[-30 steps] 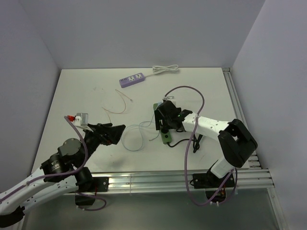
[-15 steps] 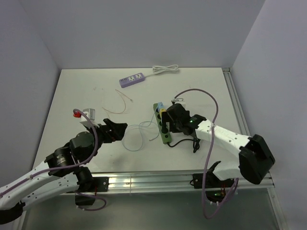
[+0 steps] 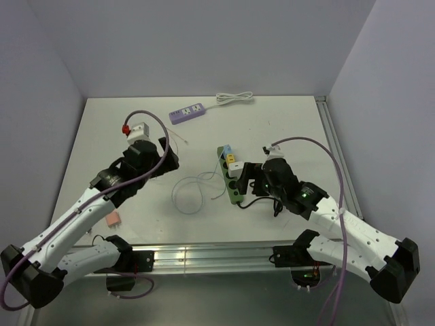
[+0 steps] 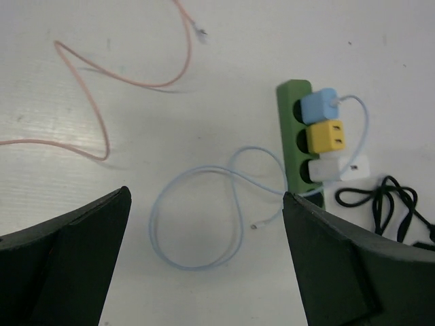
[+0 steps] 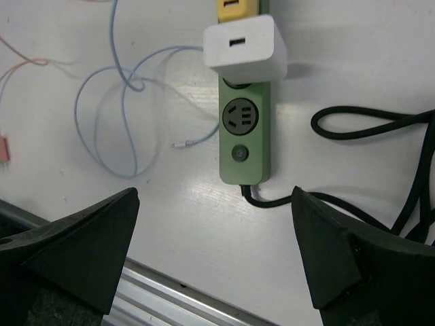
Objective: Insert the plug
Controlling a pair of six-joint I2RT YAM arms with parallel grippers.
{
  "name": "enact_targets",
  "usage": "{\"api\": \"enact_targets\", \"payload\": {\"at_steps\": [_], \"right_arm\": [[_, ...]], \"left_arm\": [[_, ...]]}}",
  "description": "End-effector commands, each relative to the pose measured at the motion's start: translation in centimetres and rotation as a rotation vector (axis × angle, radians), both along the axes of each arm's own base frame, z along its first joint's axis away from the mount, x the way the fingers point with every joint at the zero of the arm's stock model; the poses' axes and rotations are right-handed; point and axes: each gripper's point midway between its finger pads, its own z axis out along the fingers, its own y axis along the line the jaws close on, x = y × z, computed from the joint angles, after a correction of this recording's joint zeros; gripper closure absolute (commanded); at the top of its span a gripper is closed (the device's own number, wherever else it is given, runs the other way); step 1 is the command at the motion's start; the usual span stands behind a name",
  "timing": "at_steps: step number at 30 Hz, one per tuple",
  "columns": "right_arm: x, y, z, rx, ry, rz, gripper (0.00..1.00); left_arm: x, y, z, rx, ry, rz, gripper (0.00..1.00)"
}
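A green power strip [image 3: 233, 187] lies at mid-table. Blue [image 4: 319, 106], yellow [image 4: 325, 135] and white [image 5: 245, 49] plugs sit in three of its sockets in a row. The socket [image 5: 240, 117] below the white plug is empty. My right gripper [image 5: 216, 192] hovers open over the strip's cord end [image 3: 246, 178], holding nothing. Left of the strip, my left gripper [image 4: 206, 193] hangs open above a loop of pale blue cable [image 4: 197, 224], also seen as a gripper [image 3: 165, 160] from the top.
A black cord [image 5: 367, 129] coils right of the strip. A pink cable [image 4: 95, 115] lies to the left. A purple power strip [image 3: 188, 112] with a white cord [image 3: 234, 98] sits at the back. A small pink piece [image 3: 113, 219] lies near the front rail [image 3: 204, 257].
My right gripper has risen over the strip, leaving the white plug seated. My left arm has swung down and farther over the table.
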Motion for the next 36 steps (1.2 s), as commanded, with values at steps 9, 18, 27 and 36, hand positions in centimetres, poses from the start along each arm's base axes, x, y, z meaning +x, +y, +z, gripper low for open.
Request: {"api": "enact_targets", "payload": {"at_steps": [9,18,27,36], "right_arm": [[-1.3,-0.4,0.0,0.079,-0.017,-0.012,0.0],[-1.9,1.3,0.5,0.066,-0.014,0.141,0.0],[-2.8,2.2,0.0,0.05,0.018,0.241,0.0],[-3.0,2.3,-0.7,0.042,0.031,0.251,0.0]], "left_arm": [[5.8,8.8,-1.3,0.062,0.282,0.332,0.01],[-1.2,23.6,-11.0,0.048,0.756,1.018,0.0],[-7.7,27.8,-13.6,-0.032,0.785,1.368,0.02],[-11.2,30.4,-11.4,0.06,0.734,1.54,0.02]]}}
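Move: The left hand, open and empty, has the bare pink plug about 30 cm to its left, 15 cm back towards the robot and 21 cm below. The pink plug with the cord lies some 21 cm to the left, 13 cm back and 21 cm below; the cord's near bend is 7 cm left, 2 cm ahead and 22 cm down. From the right hand the bare plug is far off, roughly 53 cm left, 10 cm back and 14 cm below. The open left hand first reaches some 8 cm forward while already going left, then swings in a fast arc left, back and down across the corded plug's side of the table towards the bare pink plug, ending about 29 cm farther left, 10 cm back and 13 cm lower, after a last 2 cm of rise. On the way it turns about 80 degrees counter-clockwise and tips its fingers steeply down, while the empty right hand eases back and down beside the green power strip, also open and turning slightly counter-clockwise. ##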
